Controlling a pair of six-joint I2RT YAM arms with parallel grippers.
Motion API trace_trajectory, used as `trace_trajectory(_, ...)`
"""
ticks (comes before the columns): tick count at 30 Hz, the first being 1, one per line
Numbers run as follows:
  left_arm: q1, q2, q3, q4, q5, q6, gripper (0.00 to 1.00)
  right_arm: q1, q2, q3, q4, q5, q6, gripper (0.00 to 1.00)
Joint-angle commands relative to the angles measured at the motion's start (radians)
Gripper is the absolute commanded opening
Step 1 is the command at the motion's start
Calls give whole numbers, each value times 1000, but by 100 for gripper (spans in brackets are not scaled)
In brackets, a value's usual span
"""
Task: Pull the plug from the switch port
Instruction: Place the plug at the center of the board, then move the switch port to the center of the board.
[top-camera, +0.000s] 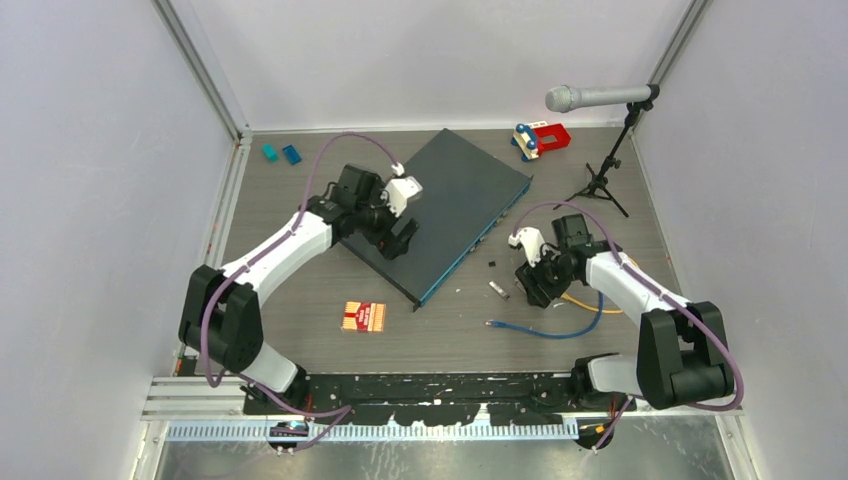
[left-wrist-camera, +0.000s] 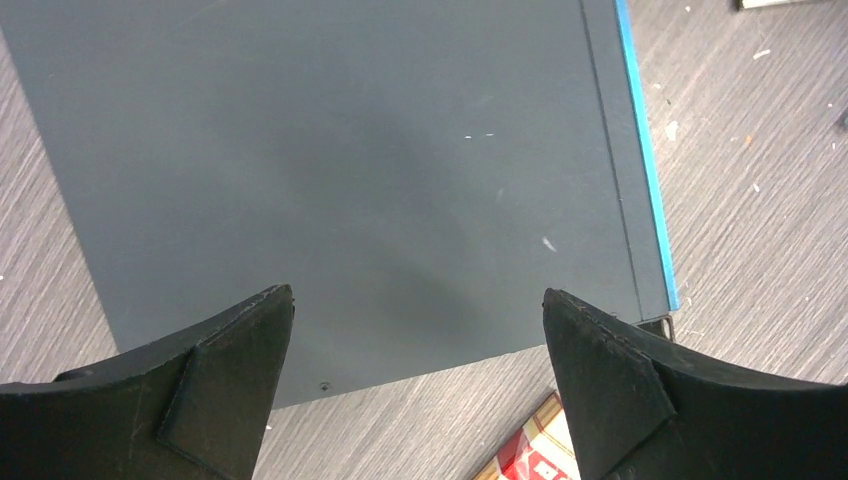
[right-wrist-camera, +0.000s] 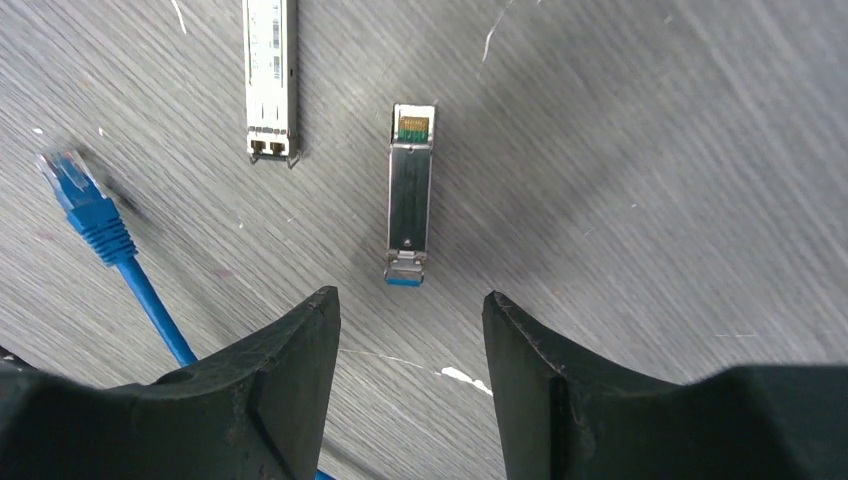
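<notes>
The switch (top-camera: 450, 205) is a wide dark slate box with a teal front edge (left-wrist-camera: 645, 180), lying at an angle mid-table. Its sockets show only small in the top view. My left gripper (top-camera: 400, 240) hovers open over the switch's near corner (left-wrist-camera: 417, 292), nothing between its fingers. To the right of the switch, my right gripper (top-camera: 532, 288) is low over the table and open (right-wrist-camera: 410, 295). The plug (right-wrist-camera: 410, 195), a small metal module with a blue tab, lies loose on the wood just ahead of its fingertips, touching neither.
A second metal module (right-wrist-camera: 271, 80) and a blue cable's connector (right-wrist-camera: 85, 205) lie left of the plug. The blue cable (top-camera: 560, 330) and a yellow cable (top-camera: 590, 303) lie by the right arm. A red-yellow card (top-camera: 364, 316), a microphone stand (top-camera: 600, 180), a red toy (top-camera: 541, 138) and teal blocks (top-camera: 280, 154) are also there.
</notes>
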Motion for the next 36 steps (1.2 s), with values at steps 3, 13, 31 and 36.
trace_trajectory(3, -117, -57, -24, 24, -98, 27, 98, -4, -15, 117, 37, -57, 87, 61)
trace_trajectory(13, -343, -43, -62, 113, -292, -4, 98, -7, 135, 260, 227, 145, 282, 62)
trace_trajectory(31, -500, -21, -276, 286, -514, 106, 98, -67, 361, 249, 1002, 402, 650, 78)
trace_trajectory(36, -502, 31, -274, 297, -567, 120, 98, -69, 483, 342, 1072, 417, 747, 80)
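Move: From the left hand, the switch's near corner, by its front face, lies about 10 cm back, 7 cm right and 10 cm below. The matchbox is 3 cm nearer the base than that corner and 13 cm to its left. From the right hand, the switch's right corner is some 31 cm ahead, 1 cm right and about level. The just-released plug lies 3 cm ahead and 3 cm left, a second one 2 cm ahead and 9 cm left. The left hand's open fingers come down around the switch's near corner, one finger seeming to end up against its ear: the hand swings back and right, then sinks, about 8 cm back in all. The already free right hand leaves the plug, rising and sweeping about 25 cm forward to the switch's right corner, turning some 45 degrees clockwise, fingers tilting forward and opening wider. ##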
